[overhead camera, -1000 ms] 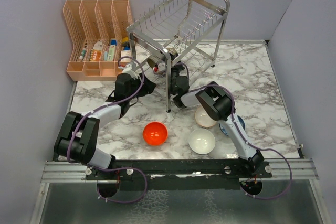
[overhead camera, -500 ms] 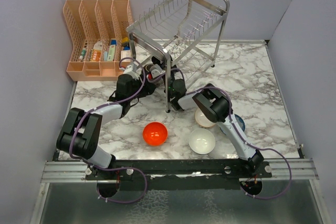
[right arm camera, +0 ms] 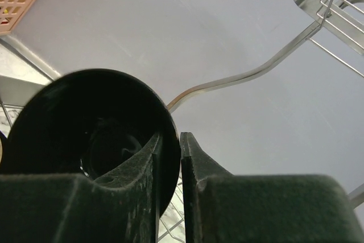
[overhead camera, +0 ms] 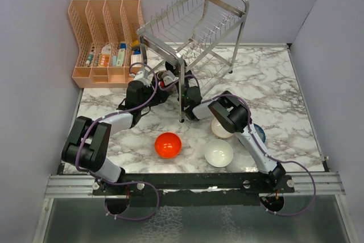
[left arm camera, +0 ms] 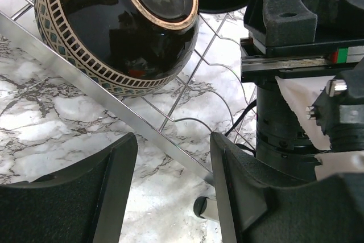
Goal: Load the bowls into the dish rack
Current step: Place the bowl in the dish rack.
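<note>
The dark brown bowl (overhead camera: pixel 166 76) lies tipped on the lower tier of the steel dish rack (overhead camera: pixel 193 21), its foot and patterned rim (left arm camera: pixel 114 38) showing in the left wrist view. My right gripper (right arm camera: pixel 170 136) straddles the rim of a second, black bowl, one finger inside and one outside, and a thin slit of light shows at the outer finger. Just in front of the dark brown bowl, my left gripper (left arm camera: pixel 173 140) stands open over the marble and a rack bar (left arm camera: pixel 85 83), holding nothing. On the table sit the red-orange bowl (overhead camera: pixel 168 144), white bowl (overhead camera: pixel 219 153), beige-pink bowl (overhead camera: pixel 219 129) and blue-patterned bowl (overhead camera: pixel 257 134).
A peach slotted organiser (overhead camera: pixel 105 38) with small bottles stands at the back left, beside the rack. The rack's tubular leg (overhead camera: pixel 182 103) stands between the two wrists. Both arms reach under the rack's upper tier. Grey walls close in left, right and behind.
The black bowl has moved a little sideways. The right jaws have parted slightly around its rim. The left gripper has stayed beside the dark brown bowl, still open.
</note>
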You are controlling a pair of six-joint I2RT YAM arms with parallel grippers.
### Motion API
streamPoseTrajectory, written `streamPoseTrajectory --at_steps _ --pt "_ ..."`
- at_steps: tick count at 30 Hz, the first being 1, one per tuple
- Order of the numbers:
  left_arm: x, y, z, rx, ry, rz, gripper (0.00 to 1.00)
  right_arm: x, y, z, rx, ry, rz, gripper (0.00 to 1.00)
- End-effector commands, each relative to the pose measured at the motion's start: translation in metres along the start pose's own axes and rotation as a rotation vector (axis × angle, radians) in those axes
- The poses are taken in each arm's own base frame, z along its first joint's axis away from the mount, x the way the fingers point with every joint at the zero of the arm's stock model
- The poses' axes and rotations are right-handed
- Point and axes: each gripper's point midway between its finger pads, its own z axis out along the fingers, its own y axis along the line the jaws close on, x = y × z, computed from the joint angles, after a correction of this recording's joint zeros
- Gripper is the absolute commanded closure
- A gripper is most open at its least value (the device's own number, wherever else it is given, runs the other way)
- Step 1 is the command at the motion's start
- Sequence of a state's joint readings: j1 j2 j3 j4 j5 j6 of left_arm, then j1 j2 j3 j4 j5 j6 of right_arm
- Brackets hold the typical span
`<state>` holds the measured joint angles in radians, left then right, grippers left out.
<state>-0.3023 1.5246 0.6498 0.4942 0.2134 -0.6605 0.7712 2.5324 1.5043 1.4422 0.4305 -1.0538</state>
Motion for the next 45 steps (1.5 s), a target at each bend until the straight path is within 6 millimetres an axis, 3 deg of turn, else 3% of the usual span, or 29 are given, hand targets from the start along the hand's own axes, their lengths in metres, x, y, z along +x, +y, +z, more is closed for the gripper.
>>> streamPoseTrajectory --at_steps 1,10,15,17,21,32,45 --pt "-0.006 -0.009 0.000 0.028 -0.015 0.007 0.43 -0.018 -0.018 -0.004 0.086 -0.043 0.038 0.76" --pt "-0.015 -0.006 -0.009 -0.010 -0.046 0.020 0.46 -0.015 -0.037 -0.004 0.133 -0.012 0.048 0.58" --pt "-0.017 -0.003 -0.016 -0.035 -0.060 0.021 0.48 -0.001 -0.062 -0.008 0.216 0.057 0.058 0.56" --pt "-0.018 -0.001 -0.018 -0.044 -0.065 0.020 0.48 0.003 -0.073 -0.008 0.237 0.075 0.074 0.50" --pt "-0.018 0.000 -0.020 -0.051 -0.069 0.011 0.48 0.009 -0.081 -0.011 0.219 0.099 0.104 0.47" --pt "-0.019 0.003 -0.027 -0.052 -0.075 0.003 0.48 0.026 -0.055 -0.019 0.023 0.213 0.170 0.45" --pt "-0.022 -0.002 -0.034 -0.036 -0.077 -0.011 0.44 0.019 -0.058 -0.043 -0.162 0.281 0.231 0.45"
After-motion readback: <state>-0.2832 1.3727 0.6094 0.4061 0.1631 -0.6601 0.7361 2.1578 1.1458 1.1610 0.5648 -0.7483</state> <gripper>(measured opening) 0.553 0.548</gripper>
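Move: Right at the right hand's barely parted fingertips is the near rim of the black-inside bowl in the dish rack, its middle about 5 cm to the left and 1 cm ahead, nearly level. The patterned bowl stands some 6 cm back and 9 cm left of that hand, a little lower, and the rack's front post about 12 cm straight back. From the left hand the black-inside bowl lies roughly 13 cm ahead and 4 cm to the right, slightly higher. Spreading its fingers to about half open, the right hand lets go of the black-inside bowl's rim and slides off about 7 cm to the right, then also draws back some 3 cm, tipping its fingers down by about 15 degrees. Along the way it rises 2 cm and sinks again. The left hand, empty and half open, lifts about 2 cm and shifts 2 cm left beside the patterned bowl. ##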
